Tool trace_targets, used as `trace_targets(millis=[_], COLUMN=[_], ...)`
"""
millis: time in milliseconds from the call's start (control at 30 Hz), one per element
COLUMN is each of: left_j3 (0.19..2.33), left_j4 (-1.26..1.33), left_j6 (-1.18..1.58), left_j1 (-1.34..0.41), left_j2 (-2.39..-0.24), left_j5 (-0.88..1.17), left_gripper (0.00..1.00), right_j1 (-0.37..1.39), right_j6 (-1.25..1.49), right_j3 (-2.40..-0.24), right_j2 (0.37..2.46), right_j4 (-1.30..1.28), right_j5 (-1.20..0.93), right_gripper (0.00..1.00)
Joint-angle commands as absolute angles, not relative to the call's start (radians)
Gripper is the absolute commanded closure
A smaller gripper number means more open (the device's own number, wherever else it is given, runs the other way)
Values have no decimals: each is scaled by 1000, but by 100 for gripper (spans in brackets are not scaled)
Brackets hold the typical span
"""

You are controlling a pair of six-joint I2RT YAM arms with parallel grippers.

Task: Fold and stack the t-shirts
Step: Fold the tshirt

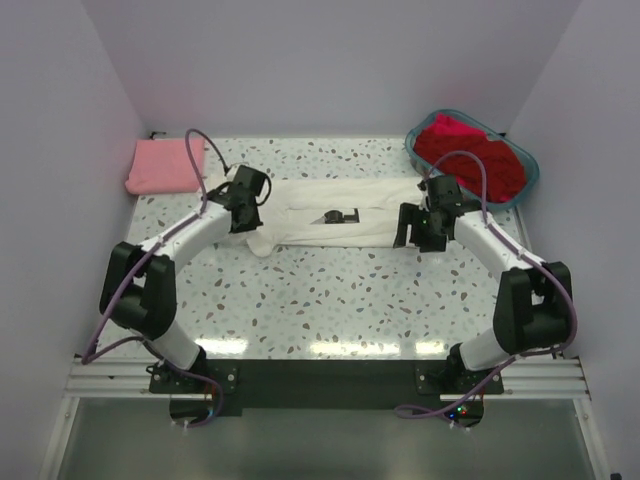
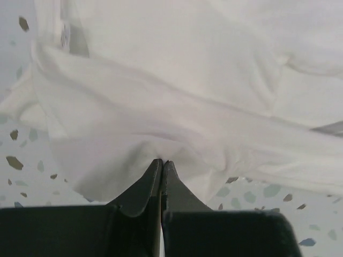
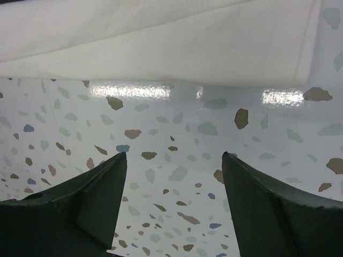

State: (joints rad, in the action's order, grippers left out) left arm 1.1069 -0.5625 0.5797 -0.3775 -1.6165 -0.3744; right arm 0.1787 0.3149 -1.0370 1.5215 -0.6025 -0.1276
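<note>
A large white t-shirt (image 1: 340, 215) with a black print lies stretched across the middle of the table, partly folded lengthwise. My left gripper (image 1: 248, 218) is at its left end. In the left wrist view the left gripper (image 2: 162, 160) is shut, and the white cloth (image 2: 177, 80) puckers into its tips. My right gripper (image 1: 420, 238) hovers open at the shirt's right end. From the right wrist, the right gripper (image 3: 174, 155) has only bare table between its fingers, and the shirt's hem (image 3: 161, 37) lies just beyond them. A folded pink t-shirt (image 1: 165, 165) rests at the back left.
A teal basket (image 1: 531, 170) at the back right holds red t-shirts (image 1: 470, 155). White walls close in the table on the left, back and right. The speckled tabletop (image 1: 330, 300) lies between the shirt and the arm bases.
</note>
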Motion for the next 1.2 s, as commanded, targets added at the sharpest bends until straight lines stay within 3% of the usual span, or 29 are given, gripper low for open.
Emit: trace_targets(millis=[0,400,733,833,867,967,1067,1167], left_j3=[1251,1690,1735,1733,1730,1704,1616,1497], left_j4=[-551,-425,-371,-385,-391,-423,-413,-416], left_j6=[510,416,477,489,492,520,554,600], left_j1=[-364,-261,-221,-221,-221,-221,-221,-207], left_j2=[-1661,-2012,-2121,-2132,-2131,-2083,-1973,-1847], left_j5=[-451,-482,-459,-434,-431,-429,-428,-434], left_gripper=[100,100,100,81,64,36,25,22], right_j1=[183,201,222,227,227,227,232,259], right_j6=[298,318,311,301,296,298,311,321], right_j3=[-1034,-1178,-1308,-1327,-1328,-1325,-1321,-1330], right_j2=[1471,1580,1721,1753,1758,1772,1790,1815], right_j4=[-612,-542,-512,-512,-511,-502,-470,-453], right_j5=[-152,-224,-222,-195,-186,-138,-149,-150], right_gripper=[25,23,24,26,27,33,42,51])
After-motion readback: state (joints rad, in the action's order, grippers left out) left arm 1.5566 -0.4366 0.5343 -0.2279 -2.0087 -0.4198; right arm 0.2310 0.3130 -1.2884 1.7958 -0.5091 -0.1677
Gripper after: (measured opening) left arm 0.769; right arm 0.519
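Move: The left hand already pinches the white t-shirt's near-left flap; its laying place, the shirt's far-left edge, is about 18 cm ahead, 2 cm left and 6 cm below. The pink folded shirt lies some 23 cm ahead and 20 cm left of that hand. For the open right hand, the shirt's near hem is about 8 cm ahead, 4 cm left and 7 cm down; the dark print lies 8 cm ahead, 18 cm left. Left sweeps the held cloth some 18 cm forward, releases, backs off; right advances 8 cm forward-left, fingers narrowing. ##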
